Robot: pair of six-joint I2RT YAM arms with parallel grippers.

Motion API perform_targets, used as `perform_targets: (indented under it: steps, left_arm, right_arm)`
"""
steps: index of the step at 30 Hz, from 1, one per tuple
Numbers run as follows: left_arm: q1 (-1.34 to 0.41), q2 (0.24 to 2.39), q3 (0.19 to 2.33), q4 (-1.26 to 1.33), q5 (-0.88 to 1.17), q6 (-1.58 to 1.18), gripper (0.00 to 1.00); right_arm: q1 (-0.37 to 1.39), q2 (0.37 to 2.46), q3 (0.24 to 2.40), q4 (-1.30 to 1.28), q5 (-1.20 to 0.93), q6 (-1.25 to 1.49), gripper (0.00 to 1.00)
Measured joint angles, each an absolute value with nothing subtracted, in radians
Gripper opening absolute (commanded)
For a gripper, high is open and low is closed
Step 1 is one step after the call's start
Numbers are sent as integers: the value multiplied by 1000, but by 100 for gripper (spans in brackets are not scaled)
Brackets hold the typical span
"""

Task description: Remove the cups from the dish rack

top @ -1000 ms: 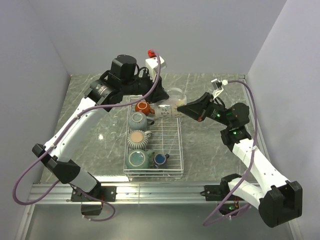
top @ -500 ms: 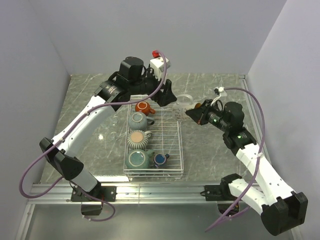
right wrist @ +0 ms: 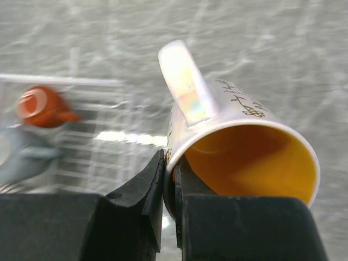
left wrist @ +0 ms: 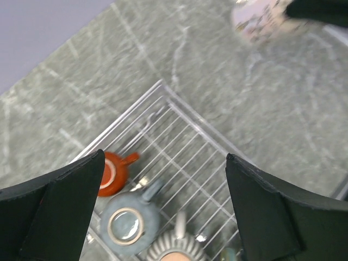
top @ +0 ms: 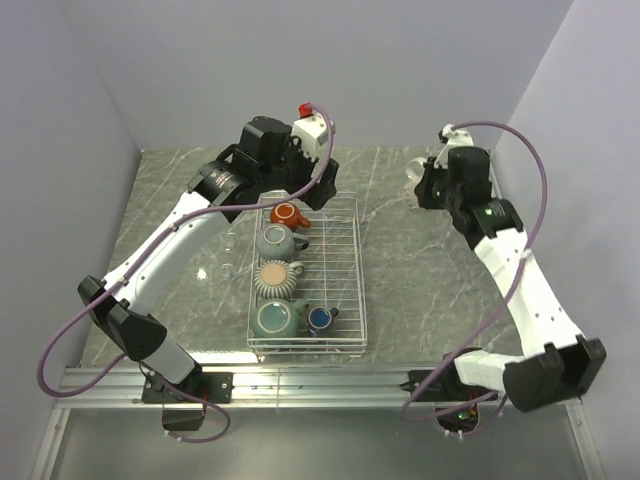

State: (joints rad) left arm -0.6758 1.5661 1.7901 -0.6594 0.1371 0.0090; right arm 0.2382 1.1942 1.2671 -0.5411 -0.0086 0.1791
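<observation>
The dish rack (top: 340,290) is a white wire basket in the middle of the table. In its left half stand a red-brown mug (top: 286,214), a grey-teal mug (top: 272,240), a ribbed beige cup (top: 274,277), a second grey-teal mug (top: 272,318) and a small dark-blue cup (top: 320,319). My right gripper (right wrist: 169,163) is shut on the rim of the white mug with orange inside (right wrist: 244,141). It holds the mug tilted in the air at the back right (top: 418,185), off the rack. My left gripper (left wrist: 164,156) is open and empty above the rack's far end (top: 312,190).
Clear stemmed glasses (top: 230,255) lie on the marble table left of the rack. Grey walls close the left, back and right sides. A metal rail with the arm bases (top: 300,380) runs along the near edge.
My right gripper has carried the white mug from the rack's far right corner up and away to the back right. My left arm has shifted a little over the rack's far end.
</observation>
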Motion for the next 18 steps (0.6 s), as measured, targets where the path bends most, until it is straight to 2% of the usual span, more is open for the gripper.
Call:
perform_targets:
  steps: [9,18]
  left_arm:
    - [-676,1525,1789,-705,14,80,99]
    - [-676,1498,1779,-707,-6,123,99]
  right_arm:
    - [78,1345,1377,-751,128,102,0]
    - [-282,1344,1200,-761,119,106,0]
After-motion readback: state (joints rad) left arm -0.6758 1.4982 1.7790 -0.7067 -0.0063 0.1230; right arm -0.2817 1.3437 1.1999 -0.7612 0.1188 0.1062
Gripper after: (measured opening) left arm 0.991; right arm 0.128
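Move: The right hand still holds the white mug by its rim. The bare table near the right edge, where it is being taken, lies about 24 cm to the right, 5 cm back and 25 cm below. The rack's middle is some 32 cm to its left, level with it, and the red cup about 40 cm left and 14 cm farther out. From the open, empty left hand that bare table is roughly 52 cm right, 4 cm back and 31 cm down. Right hand swings the pinched mug about 20 cm right and down towards bare table, turning clockwise; left edges left. ##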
